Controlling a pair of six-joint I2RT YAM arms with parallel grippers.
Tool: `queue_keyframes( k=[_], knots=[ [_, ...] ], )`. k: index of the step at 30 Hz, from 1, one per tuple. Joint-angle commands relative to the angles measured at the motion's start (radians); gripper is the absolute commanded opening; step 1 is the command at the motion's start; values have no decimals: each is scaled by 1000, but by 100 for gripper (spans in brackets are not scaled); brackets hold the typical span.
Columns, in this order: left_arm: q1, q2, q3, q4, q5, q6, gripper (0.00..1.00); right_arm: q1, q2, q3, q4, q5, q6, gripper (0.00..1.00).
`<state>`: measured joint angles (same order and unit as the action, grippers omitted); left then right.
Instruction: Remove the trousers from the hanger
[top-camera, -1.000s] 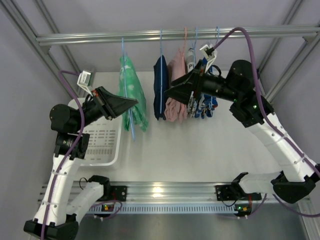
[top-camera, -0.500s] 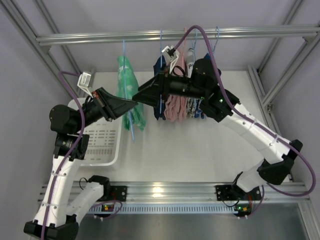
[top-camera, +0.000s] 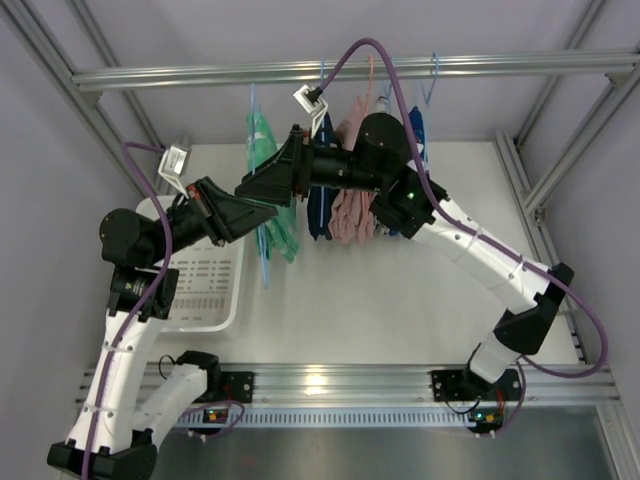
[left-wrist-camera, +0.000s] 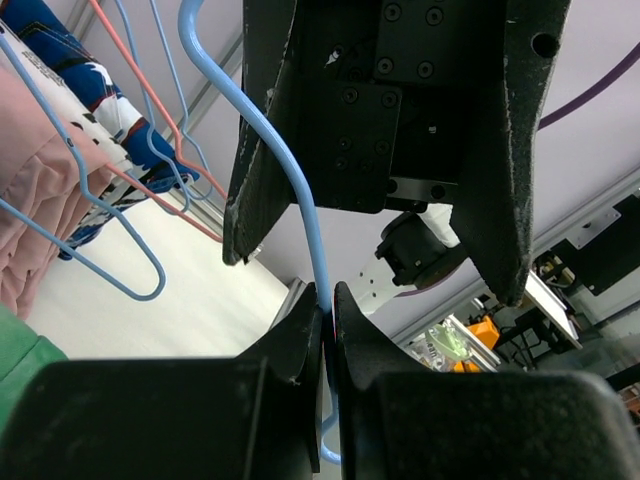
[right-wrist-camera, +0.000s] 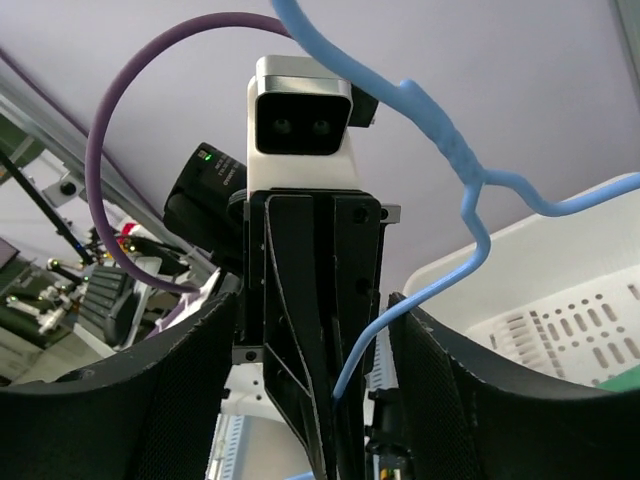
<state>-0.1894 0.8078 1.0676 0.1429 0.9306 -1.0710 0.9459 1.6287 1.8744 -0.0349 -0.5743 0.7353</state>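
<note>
The bright green trousers (top-camera: 282, 232) hang from the rail on the light-blue hanger (top-camera: 265, 262). My left gripper (top-camera: 270, 206) is shut on the hanger's wire (left-wrist-camera: 292, 165), which runs up from between its fingertips (left-wrist-camera: 305, 325). My right gripper (top-camera: 244, 188) faces the left one from the other side. It is open, with its fingers (right-wrist-camera: 190, 400) straddling the wire (right-wrist-camera: 400, 320) and the left gripper's tips (right-wrist-camera: 300, 330). The wire lies close to the right-hand finger. A green edge of the trousers (left-wrist-camera: 15, 360) shows at the lower left of the left wrist view.
A navy garment (top-camera: 320, 215), a pink garment (top-camera: 350, 215) and a blue-and-white patterned one (top-camera: 416, 135) hang on other hangers further right on the rail (top-camera: 200, 75). A white basket (top-camera: 205, 285) sits on the table under the left arm.
The right arm has swung left from the other garments to the green trousers' hanger, and its jaws have narrowed somewhat. The left gripper has kept its hold on the wire.
</note>
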Motion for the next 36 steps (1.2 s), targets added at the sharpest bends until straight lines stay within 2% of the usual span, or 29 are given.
queue_keyframes(
  k=[1, 5, 6, 8, 9, 11, 12, 13, 14, 15, 17, 18, 19, 22, 26, 30, 34, 36],
  knots=[
    [-4, -18, 51, 150, -1, 121, 0, 27, 14, 29, 112, -29, 84, 61],
    [-5, -15, 52, 132, -18, 149, 0, 28, 23, 38, 118, -21, 105, 49],
    [-5, -15, 51, 124, -25, 157, 0, 28, 22, 40, 118, -19, 105, 42],
    [-4, -18, 46, 104, -32, 175, 0, 25, 19, 43, 118, -16, 110, 35],
    [-5, -19, 43, 100, -36, 180, 0, 25, 17, 45, 118, -15, 110, 25],
    [-5, -19, 42, 77, -41, 201, 0, 22, 8, 45, 113, -9, 110, 15],
    [-5, -18, 45, 66, -42, 210, 0, 18, 7, 46, 109, -1, 110, 5],
    [-5, -16, 51, 41, -49, 232, 2, 16, 0, 49, 105, 4, 108, 0],
    [-5, -16, 55, 23, -50, 246, 7, 10, -4, 52, 98, 7, 110, 0],
    [-5, -13, 64, -1, -55, 264, 22, -4, -9, 54, 95, 11, 110, 0],
    [-5, -10, 97, -60, -61, 325, 40, -22, -26, 61, 90, 10, 110, 0],
    [-5, -12, 112, -80, -58, 351, 60, -41, -35, 63, 87, 13, 110, 0],
    [-5, -15, 127, -106, -61, 377, 69, -50, -42, 66, 83, 13, 107, 0],
    [-5, -39, 183, -219, -110, 530, 87, -78, -75, 74, 72, 16, 98, 0],
    [-5, -104, 206, -311, -302, 687, 98, -102, -107, 72, 73, 13, 98, 0],
    [-5, -185, 154, -412, -390, 839, 99, -107, -125, 72, 75, 16, 102, 0],
    [-5, -269, -21, -451, -452, 1027, 99, -107, -132, 103, 50, 39, 104, 0],
    [-5, -314, -73, -442, -472, 1060, 99, -107, -129, 121, 43, 57, 107, 0]
  ],
)
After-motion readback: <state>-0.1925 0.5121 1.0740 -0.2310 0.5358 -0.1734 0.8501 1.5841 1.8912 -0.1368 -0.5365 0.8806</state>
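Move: The right hand's open fingers straddle the blue hanger wire, which lies about 1 cm ahead, 1 cm left and 1 cm below; that spot is roughly 4 cm ahead, 2 cm left and 3 cm above the left hand, whose shut fingers still pinch the wire lower down. From the right hand, the green trousers hang some 4 cm ahead, 4 cm right and 10 cm below, the navy trousers about 6 cm ahead, 12 cm right and 10 cm below. Right fingers pinch the hanger wire, then shift forward-right about 5 cm; left fingers open, withdraw left 7 cm. ##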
